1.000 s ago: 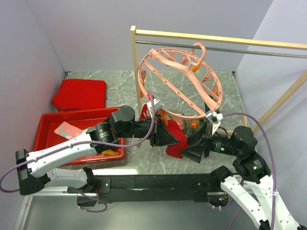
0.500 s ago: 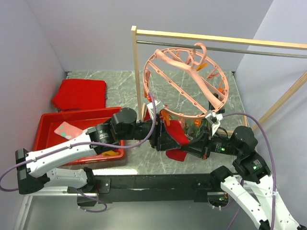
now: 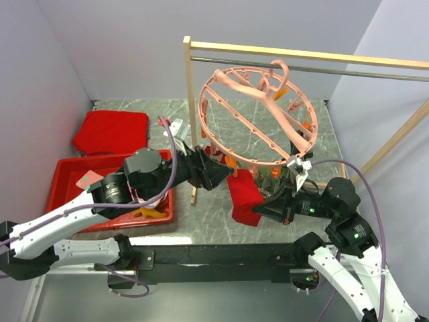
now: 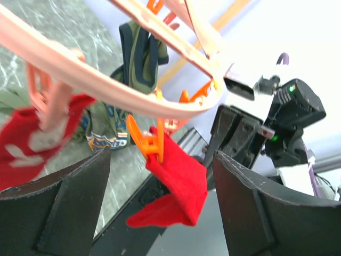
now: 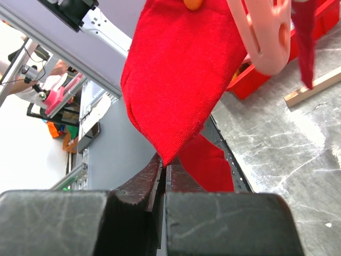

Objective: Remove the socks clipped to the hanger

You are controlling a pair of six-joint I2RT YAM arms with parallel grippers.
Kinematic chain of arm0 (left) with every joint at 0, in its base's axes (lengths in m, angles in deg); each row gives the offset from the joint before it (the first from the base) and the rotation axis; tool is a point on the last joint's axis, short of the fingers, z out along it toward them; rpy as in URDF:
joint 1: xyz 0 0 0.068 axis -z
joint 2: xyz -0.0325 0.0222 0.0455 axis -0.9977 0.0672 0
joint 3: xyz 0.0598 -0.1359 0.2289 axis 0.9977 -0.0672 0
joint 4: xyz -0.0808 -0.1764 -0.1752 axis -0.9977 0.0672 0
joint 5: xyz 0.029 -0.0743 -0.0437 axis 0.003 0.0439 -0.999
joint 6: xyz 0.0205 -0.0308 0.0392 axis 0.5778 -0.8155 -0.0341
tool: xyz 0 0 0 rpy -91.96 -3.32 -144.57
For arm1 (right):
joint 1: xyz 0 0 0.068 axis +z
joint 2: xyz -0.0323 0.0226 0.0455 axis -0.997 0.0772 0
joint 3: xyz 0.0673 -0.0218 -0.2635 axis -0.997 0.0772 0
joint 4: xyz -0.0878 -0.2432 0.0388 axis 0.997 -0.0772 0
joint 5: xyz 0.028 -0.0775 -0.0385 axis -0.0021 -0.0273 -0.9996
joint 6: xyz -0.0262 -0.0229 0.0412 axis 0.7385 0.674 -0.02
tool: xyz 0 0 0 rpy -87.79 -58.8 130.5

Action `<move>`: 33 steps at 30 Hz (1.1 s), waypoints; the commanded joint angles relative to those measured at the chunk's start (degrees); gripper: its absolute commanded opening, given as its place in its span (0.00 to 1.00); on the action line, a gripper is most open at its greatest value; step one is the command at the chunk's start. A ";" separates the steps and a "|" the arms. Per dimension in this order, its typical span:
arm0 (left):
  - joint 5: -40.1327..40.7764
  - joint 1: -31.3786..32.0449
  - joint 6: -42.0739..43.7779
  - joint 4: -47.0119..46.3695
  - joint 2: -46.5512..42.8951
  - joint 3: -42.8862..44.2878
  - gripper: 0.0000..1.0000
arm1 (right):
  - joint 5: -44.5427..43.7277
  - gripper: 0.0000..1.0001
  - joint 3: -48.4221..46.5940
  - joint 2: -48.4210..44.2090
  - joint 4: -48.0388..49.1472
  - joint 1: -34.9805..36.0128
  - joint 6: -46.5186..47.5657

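The salmon-pink hanger point(image 3: 255, 114) hangs by its hook from the metal rail. Clipped to it are several socks. A red sock point(image 3: 242, 198) dangles from an orange clip point(image 4: 149, 141) at its near rim. Another red sock point(image 4: 26, 144) and a dark olive one point(image 4: 141, 58) hang further round. My left gripper point(image 3: 218, 176) is open, and its fingers point(image 4: 64, 208) stand wide to the left of the red sock point(image 4: 178, 186) without touching it. My right gripper point(image 3: 265, 208) is shut, pinching the lower tip of the red sock point(image 5: 181, 80) between its fingertips point(image 5: 133, 189).
A red bin point(image 3: 67, 178) at the left holds a pink sock point(image 3: 94, 181) and a yellow one point(image 3: 151, 213). Behind it lies a flat red slab point(image 3: 110, 131). The wooden rack's post point(image 3: 191, 100) stands just left of the hanger, under the rail point(image 3: 348, 67).
My left gripper opened, let go of the red sock and drew back to the left. My right gripper closed on the sock's tip. The hanger swung slightly.
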 commanded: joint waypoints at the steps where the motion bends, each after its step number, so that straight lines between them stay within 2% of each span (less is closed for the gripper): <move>1: 2.39 0.16 2.06 -1.06 2.96 3.67 0.81 | 1.36 0.00 0.13 0.14 0.62 0.37 0.43; 8: 0.89 0.16 0.30 -3.35 5.00 3.51 0.75 | 1.44 0.00 -0.05 0.58 0.71 0.37 0.86; 14: 2.47 0.16 0.91 -4.49 6.66 4.73 0.62 | 1.62 0.00 0.30 0.75 0.53 0.46 1.13; 17: 3.61 0.16 1.79 -5.72 7.02 5.00 0.52 | 1.45 0.00 0.13 0.75 -0.17 0.37 1.66; 18: 3.61 0.25 2.57 -5.90 7.10 5.17 0.43 | 1.44 0.00 0.13 0.67 -0.43 0.46 2.00; 20: 3.44 0.16 3.20 -5.29 7.81 5.70 0.33 | 1.36 0.00 0.04 0.67 -1.13 0.37 2.27; 21: 3.61 0.16 3.55 -4.85 8.07 6.40 0.21 | 1.36 0.00 -0.05 0.58 -1.40 0.29 2.53; 24: 4.23 0.16 4.25 -3.26 8.60 7.19 0.01 | 1.36 0.00 0.30 0.14 -2.28 0.37 2.54; 31: 4.85 0.16 4.87 -3.44 7.46 6.40 0.02 | 0.92 0.00 1.10 -1.71 -5.88 0.37 3.50; 32: 4.67 0.07 4.87 -3.18 7.54 6.32 0.04 | 0.74 0.00 1.01 -1.79 -6.15 0.37 3.59; 33: 4.41 0.16 4.52 -2.30 7.63 6.58 0.17 | 0.74 0.00 1.01 -1.71 -6.06 0.46 3.59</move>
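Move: The orange clip on the hanger's near rim is about 4 cm to the left gripper's right, 2 cm ahead and 1 cm lower. From it the red sock runs down to the right gripper, its middle some 8 cm right, 2 cm back and 6 cm below the left hand. A patterned red sock hangs about 5 cm ahead, 1 cm left and 5 cm below. From the right gripper, the clip is roughly 9 cm forward, 8 cm left and 8 cm up. Bring the left gripper about 4 cm right and forward, dipping slightly, so its open fingers come around the orange clip under the rim; then shut them and squeeze the clip's handles. Keep the right fingers closed on the red sock's lower part, holding still until the left fingers are nearly shut, then lower that hand about 2 cm. ##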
